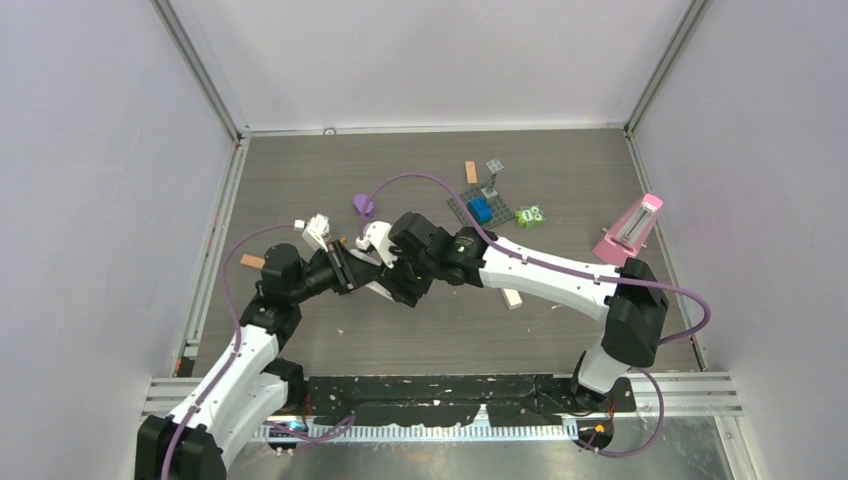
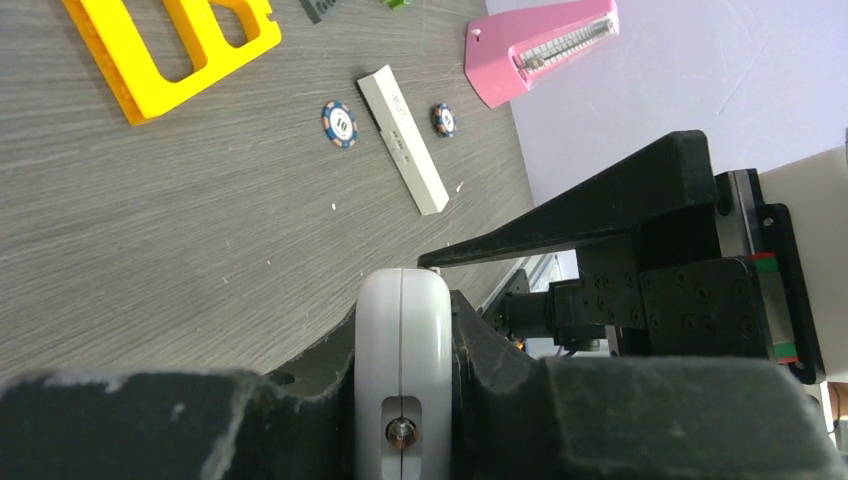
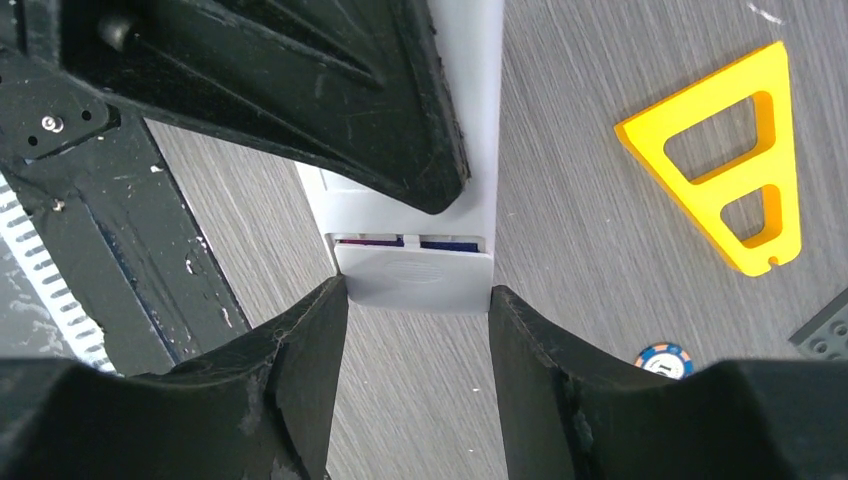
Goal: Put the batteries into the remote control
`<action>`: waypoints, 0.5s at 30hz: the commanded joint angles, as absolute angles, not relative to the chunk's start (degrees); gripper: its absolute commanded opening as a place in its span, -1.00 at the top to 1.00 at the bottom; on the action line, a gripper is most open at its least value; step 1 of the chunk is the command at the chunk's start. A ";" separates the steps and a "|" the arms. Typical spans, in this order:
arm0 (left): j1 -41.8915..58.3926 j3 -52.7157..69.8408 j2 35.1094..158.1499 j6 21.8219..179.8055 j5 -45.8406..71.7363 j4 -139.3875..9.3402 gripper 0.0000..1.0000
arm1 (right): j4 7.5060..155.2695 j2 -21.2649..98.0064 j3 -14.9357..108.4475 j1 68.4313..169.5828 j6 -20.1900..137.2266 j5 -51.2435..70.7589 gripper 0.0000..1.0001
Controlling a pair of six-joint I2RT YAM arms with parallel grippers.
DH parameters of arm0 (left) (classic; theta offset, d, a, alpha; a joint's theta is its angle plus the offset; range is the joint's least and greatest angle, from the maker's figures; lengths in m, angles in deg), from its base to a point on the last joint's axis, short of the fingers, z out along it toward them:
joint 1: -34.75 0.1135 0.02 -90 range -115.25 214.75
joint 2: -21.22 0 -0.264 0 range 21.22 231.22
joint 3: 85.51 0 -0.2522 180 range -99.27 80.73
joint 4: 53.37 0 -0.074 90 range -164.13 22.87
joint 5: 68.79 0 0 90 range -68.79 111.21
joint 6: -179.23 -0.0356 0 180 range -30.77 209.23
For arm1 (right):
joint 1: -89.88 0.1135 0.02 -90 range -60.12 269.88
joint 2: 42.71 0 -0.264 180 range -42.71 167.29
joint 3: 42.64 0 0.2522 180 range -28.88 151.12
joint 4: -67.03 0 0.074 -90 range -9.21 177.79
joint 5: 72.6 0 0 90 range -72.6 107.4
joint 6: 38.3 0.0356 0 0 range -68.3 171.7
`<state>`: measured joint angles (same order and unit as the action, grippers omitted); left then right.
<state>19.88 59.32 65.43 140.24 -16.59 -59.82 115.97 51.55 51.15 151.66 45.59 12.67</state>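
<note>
The white remote control (image 2: 403,370) is held above the table, edge-on in the left wrist view, with my left gripper (image 2: 403,300) shut on it. From the right wrist camera its back faces me. The battery cover (image 3: 415,280) sits slightly off the compartment, and in the narrow gap the batteries show as a purple end (image 3: 370,241) and a blue end (image 3: 450,243). My right gripper (image 3: 418,300) has its fingertips pressed on both sides of that cover. In the top view both grippers meet at the table's middle (image 1: 375,275).
A yellow triangular piece (image 3: 735,170) lies on the table beside the remote. Poker chips (image 2: 339,123) flank a white bar (image 2: 403,140). A pink metronome (image 1: 630,230) stands at the right wall. A grey baseplate (image 1: 462,210), a green piece (image 1: 530,215) and an orange stick (image 1: 470,172) lie behind.
</note>
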 commanded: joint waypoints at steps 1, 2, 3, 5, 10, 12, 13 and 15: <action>19.54 60.54 66.19 144.70 -13.81 -52.48 1.00 | 109.17 51.18 48.81 151.87 51.31 12.76 -0.12; 19.54 60.95 66.67 144.64 -13.30 -52.21 1.00 | 107.86 50.50 47.17 151.86 51.50 12.58 -0.13; 19.54 61.22 67.21 144.54 -13.44 -51.77 1.00 | 107.42 50.17 46.59 151.80 51.65 12.11 -0.13; 19.54 61.34 68.62 144.48 -13.82 -51.83 1.00 | 106.66 49.74 45.29 151.84 51.51 11.76 -0.13; 19.49 61.89 69.07 141.07 -9.12 -55.95 1.00 | 106.85 49.23 43.33 151.51 49.95 12.67 -0.13; 19.54 61.04 68.40 137.96 -4.84 -61.49 1.00 | 106.92 48.98 42.22 151.12 49.38 13.24 -0.13; 19.50 60.78 67.90 136.75 -2.87 -63.62 1.00 | 107.19 48.92 41.83 151.00 49.22 13.34 -0.13; 19.54 60.73 67.22 135.34 -0.24 -66.01 1.00 | 107.96 49.26 40.54 150.80 48.53 13.58 -0.13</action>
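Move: Close by the right hand, which holds the battery cover, the remote's battery bay lies about 1 cm ahead, 2 cm to the left and nearly level. From the left hand, which holds the remote, the cover is some 4 cm back and 4 cm right. On the table, the yellow triangle is roughly 12 cm ahead of the right hand, 3 cm right and 14 cm below; the poker chip is about 6 cm ahead and 14 cm right. Sinking together, both hands drop about 4 to 5 cm towards the table, the right keeping its pinch on the battery cover and the left its hold on the remote. Late on, the left draws a good centimetre forward and to its left while tipping down and turning counter-clockwise some 10 degrees in all; the right slips about 1 cm right, so cover and battery bay part. ##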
